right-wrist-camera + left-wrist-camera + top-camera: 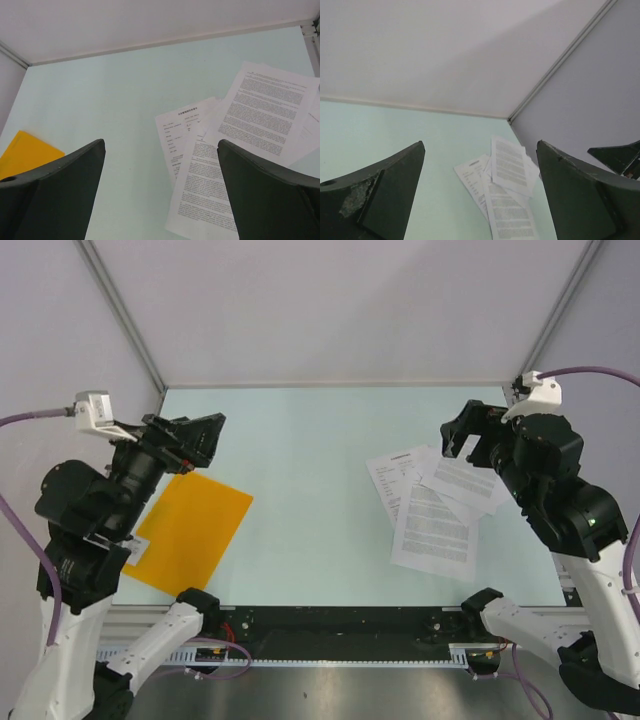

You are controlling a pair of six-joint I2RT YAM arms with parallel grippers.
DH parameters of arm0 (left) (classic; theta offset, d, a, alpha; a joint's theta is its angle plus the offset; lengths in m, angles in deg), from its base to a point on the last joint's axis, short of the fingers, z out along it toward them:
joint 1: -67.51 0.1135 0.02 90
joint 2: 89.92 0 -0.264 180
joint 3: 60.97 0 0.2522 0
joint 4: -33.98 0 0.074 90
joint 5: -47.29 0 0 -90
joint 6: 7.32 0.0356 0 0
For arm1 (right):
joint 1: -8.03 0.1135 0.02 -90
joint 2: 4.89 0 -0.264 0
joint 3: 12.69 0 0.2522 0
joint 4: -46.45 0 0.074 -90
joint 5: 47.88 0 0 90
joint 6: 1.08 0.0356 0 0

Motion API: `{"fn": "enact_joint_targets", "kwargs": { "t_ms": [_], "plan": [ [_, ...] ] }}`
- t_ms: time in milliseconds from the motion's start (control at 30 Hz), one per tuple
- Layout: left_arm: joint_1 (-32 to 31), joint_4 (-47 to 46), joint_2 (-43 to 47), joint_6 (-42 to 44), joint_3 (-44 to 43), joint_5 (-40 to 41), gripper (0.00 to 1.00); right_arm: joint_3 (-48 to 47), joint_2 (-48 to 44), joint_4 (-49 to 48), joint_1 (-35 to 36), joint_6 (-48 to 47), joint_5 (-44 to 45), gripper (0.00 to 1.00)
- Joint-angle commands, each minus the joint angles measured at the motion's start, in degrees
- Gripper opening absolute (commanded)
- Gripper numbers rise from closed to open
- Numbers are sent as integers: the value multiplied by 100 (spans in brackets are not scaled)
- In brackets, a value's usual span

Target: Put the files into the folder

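Note:
The files [432,508] are overlapping white printed sheets fanned out flat on the right half of the table; they also show in the left wrist view as files [502,190] and in the right wrist view as files [235,150]. The orange-yellow folder [195,528] lies closed and flat at the left front, its near-left corner under the left arm; one corner of the folder [25,152] shows in the right wrist view. My left gripper [200,436] hovers open above the folder's far edge. My right gripper [462,432] hangs open above the sheets' far side. Neither holds anything.
The pale green table [320,440] is walled by white panels at the back and sides. A black rail [340,625] with the arm bases runs along the near edge.

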Motion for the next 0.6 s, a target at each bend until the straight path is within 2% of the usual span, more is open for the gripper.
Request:
{"fn": "enact_joint_targets", "kwargs": {
  "t_ms": [0,133,233,300,433,533,567],
  "plan": [
    [40,853,-551,-97,-323,-99,100,-24,265,194,-43,258,-36,100],
    [58,1259,-545,-212,-44,400,100,239,449,238,-60,416,-177,100],
    [154,1338,-212,-432,588,1367,100,415,695,317,-43,549,-361,100],
    [522,1294,-105,-372,1063,1440,99,503,871,404,-17,662,-415,100],
    [1708,1663,-421,-388,1591,816,100,556,1458,607,298,927,-318,100],
    [2692,1909,-693,-721,2127,955,100,565,1732,756,589,997,-134,100],
    [3243,1857,-676,-801,2468,973,99,565,1872,791,799,1023,-151,100]
  ]
}}
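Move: The orange folder's middle lies roughly 10 cm ahead of the left hand, 16 cm to its left and some 50 cm below; the white label at its left edge is about 30 cm left and 3 cm ahead of that hand. From the right hand, the nearest file is about 6 cm ahead, 5 cm right and 41 cm below. The headed file under it is about 21 cm ahead and 1 cm left; the upper file, 26 cm ahead and 16 cm right. The left hand drops fast, about 21 cm, towards the orange folder, first easing forward and then swinging well over to its left, while the wrist tips its fingers down by nearly 40 degrees and turns some 30 degrees counter-clockwise. The right hand comes down as well, about 13 cm, drifting left and a little forward to beside the files' left edges, its fingers tipping some 25 degrees downward; both grippers stay wide open and touch nothing. ##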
